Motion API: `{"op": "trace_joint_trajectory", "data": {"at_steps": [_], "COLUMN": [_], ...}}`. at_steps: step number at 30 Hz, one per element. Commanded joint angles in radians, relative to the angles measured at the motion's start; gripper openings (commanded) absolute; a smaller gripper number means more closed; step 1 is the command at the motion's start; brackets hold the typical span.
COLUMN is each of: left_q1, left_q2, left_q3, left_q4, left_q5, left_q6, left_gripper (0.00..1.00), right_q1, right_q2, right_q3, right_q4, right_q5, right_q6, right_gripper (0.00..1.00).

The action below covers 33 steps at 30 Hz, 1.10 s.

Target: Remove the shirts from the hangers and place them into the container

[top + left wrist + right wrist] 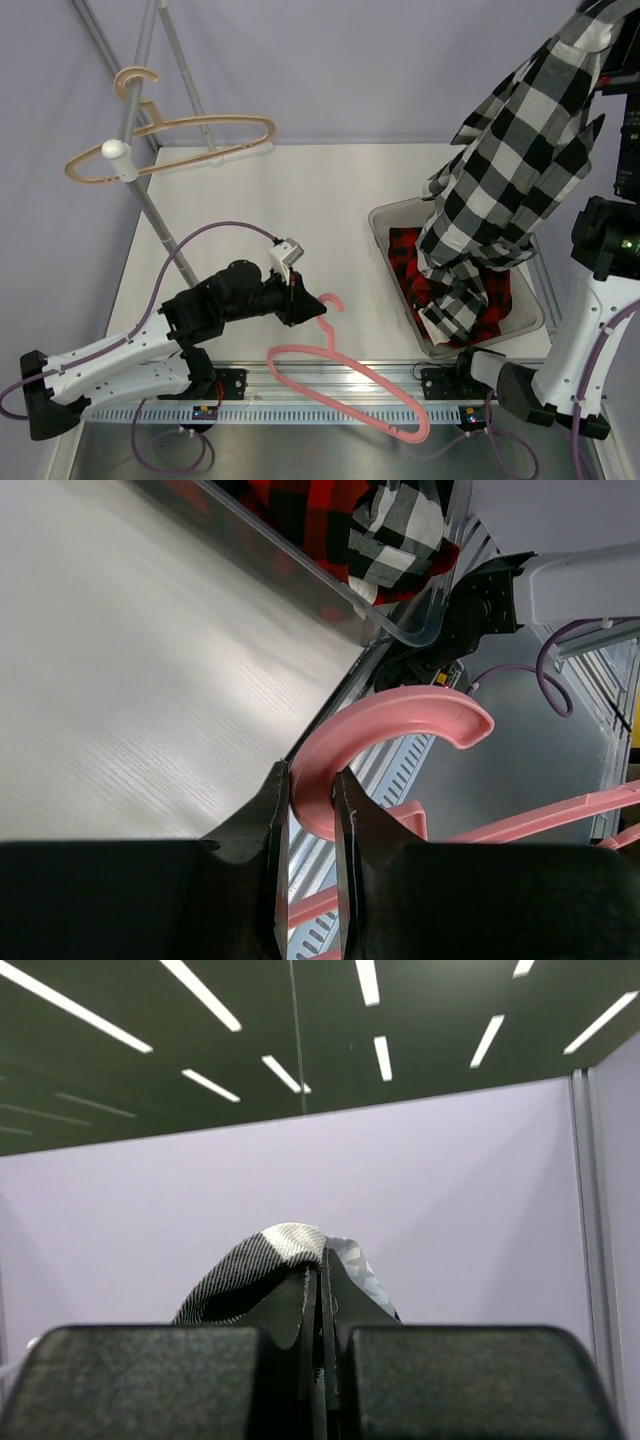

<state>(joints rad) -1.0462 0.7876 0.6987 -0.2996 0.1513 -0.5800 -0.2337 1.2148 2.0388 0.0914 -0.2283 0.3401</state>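
My left gripper (310, 780) is shut on the hook of the pink hanger (400, 720). That hanger (340, 385) is held bare in the air above the table's near edge, with the left gripper (305, 300) at its hook. Raised high at the right, my right gripper (322, 1260) is shut on a fold of the black-and-white shirt (250, 1265). This shirt (510, 180) hangs down with its lower end in the container (385, 215). The red-and-black shirt (415, 265) lies in the container beneath it. An empty beige hanger (170, 148) hangs on the rack at the back left.
The grey rack pole (165, 235) slants across the table's left side, with a white knob (117, 152) under the beige hanger. A slotted metal rail (340, 395) runs along the near edge between the arm bases. Lilac walls close the back and sides.
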Motion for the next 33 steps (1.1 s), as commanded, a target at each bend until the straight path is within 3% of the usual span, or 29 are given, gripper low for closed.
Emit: {"op": "trace_joint_trajectory", "data": {"at_steps": [1, 10, 26, 33], "left_q1": [0.002, 0.0, 0.0, 0.002], "left_q2": [0.007, 0.006, -0.068, -0.07], "left_q3": [0.1, 0.177, 0.266, 0.32], "left_q4": [0.054, 0.03, -0.068, -0.099], "left_q5": [-0.024, -0.025, -0.071, -0.11], "left_q6": [0.015, 0.02, 0.063, 0.08], "left_gripper": [0.0, 0.0, 0.0, 0.0], "right_q1": [0.022, 0.023, 0.023, 0.023], "right_q2": [-0.114, -0.299, -0.523, -0.604], "right_q3": [-0.106, -0.318, -0.59, -0.801], "right_q4": [-0.053, -0.229, -0.703, -0.763], "right_q5": [-0.029, -0.005, 0.305, 0.161], "right_q6": [-0.004, -0.047, -0.013, 0.049], "right_gripper": [0.0, 0.0, 0.0, 0.0]}}
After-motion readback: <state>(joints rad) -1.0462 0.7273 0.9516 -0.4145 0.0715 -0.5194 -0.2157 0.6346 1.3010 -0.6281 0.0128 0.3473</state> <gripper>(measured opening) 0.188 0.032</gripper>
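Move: My right hand is high up, gripping the black-and-white shirt. The container's middle lies about 70 cm below it, 4 cm ahead and 2 cm left; the red shirt inside is about 2 cm ahead and 3 cm left. For my left hand, holding the pink hanger, the rack's near end is roughly 30 cm left, 10 cm ahead and 40 cm up; the container is some 35 cm right, 17 cm ahead and 19 cm below. I bring my right hand down about 31 cm towards the container, fingers still shut on the checked shirt, while tipping the wrist from pointing steeply up to roughly level, nearly 50 degrees, lowering the cloth over the red shirt. Meanwhile my left hand keeps the pink hanger by its hook and lifts it about 10 cm. ##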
